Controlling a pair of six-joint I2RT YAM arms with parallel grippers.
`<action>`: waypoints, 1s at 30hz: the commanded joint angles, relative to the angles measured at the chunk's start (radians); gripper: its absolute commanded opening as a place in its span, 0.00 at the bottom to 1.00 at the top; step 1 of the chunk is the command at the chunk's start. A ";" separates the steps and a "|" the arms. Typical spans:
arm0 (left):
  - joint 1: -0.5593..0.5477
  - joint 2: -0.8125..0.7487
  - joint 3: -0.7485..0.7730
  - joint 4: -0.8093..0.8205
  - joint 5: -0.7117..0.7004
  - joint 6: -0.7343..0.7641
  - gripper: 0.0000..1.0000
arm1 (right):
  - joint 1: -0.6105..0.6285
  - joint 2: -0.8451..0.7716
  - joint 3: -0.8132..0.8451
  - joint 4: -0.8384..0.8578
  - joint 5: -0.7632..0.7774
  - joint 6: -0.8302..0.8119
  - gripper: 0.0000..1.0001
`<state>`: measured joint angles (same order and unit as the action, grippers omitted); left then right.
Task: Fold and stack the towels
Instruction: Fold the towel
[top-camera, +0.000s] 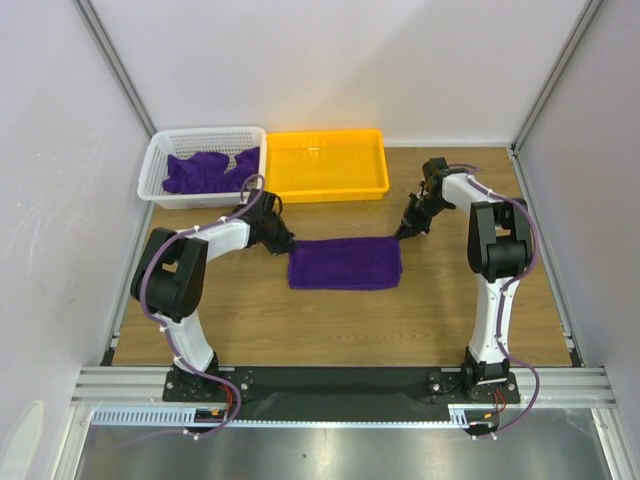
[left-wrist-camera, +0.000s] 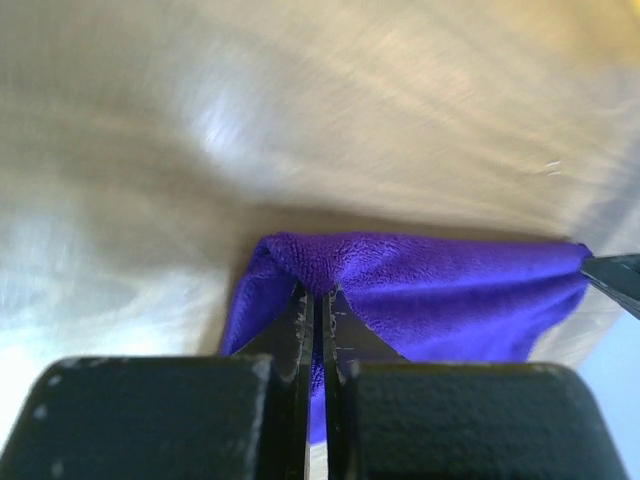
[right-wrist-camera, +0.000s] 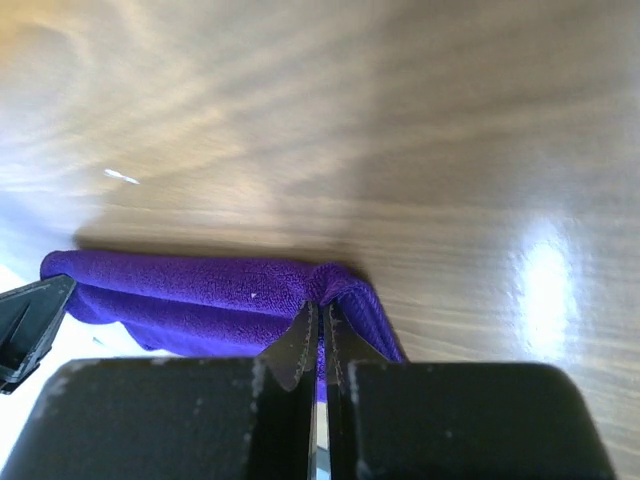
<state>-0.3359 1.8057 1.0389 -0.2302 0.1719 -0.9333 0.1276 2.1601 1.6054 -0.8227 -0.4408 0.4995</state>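
Observation:
A deep purple towel (top-camera: 345, 264) lies folded into a long band on the wooden table, between the two arms. My left gripper (top-camera: 290, 245) is shut on its far left corner, and my right gripper (top-camera: 403, 232) is shut on its far right corner. In the left wrist view the closed jaws (left-wrist-camera: 320, 292) pinch a bunched corner of the towel (left-wrist-camera: 440, 300). The right wrist view shows the same: the gripper (right-wrist-camera: 322, 305) is closed on a raised corner of the towel (right-wrist-camera: 200, 290). More purple towels (top-camera: 205, 170) sit crumpled in the white basket (top-camera: 160, 160).
The yellow tray (top-camera: 325, 165) stands at the back middle, beside the basket. White walls enclose the table on the left, right and rear. The arm bases are at the near edge.

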 joint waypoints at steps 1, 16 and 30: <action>0.046 -0.002 0.062 0.067 -0.002 0.065 0.00 | -0.019 0.009 0.080 0.043 -0.010 -0.012 0.00; 0.051 0.024 0.161 0.026 -0.048 0.263 0.77 | -0.020 0.081 0.257 0.014 -0.061 -0.042 0.52; -0.020 -0.192 -0.066 0.006 -0.018 0.376 0.89 | -0.005 -0.221 -0.085 0.017 0.022 -0.092 0.73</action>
<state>-0.3210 1.6573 1.0187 -0.2306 0.1364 -0.6022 0.1127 2.0163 1.6127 -0.8021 -0.4488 0.4240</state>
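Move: Both hands pinch the far corners of the folded towel, barely above the table. The spot for that edge is about 5 cm straight ahead of each. The towel's middle lies some 7 cm back from either hand, 13 cm to the left hand's right and 12 cm to the right hand's left. The yellow tray's middle is roughly 22 cm ahead, 9 cm right of the left hand and 18 cm left of the right; the white basket is about 22 cm ahead and 23 cm left of the left hand. Drawing the towel forward by its far corners, both hands travel about 5 cm towards the yellow tray, rising slightly and dipping, then open their fingers and let the corners go. They lift clear and draw back about 4 cm over the towel, fingertips tipping some 10 to 15 degrees forward; the left also shifts 2 cm left and turns slightly clockwise. ##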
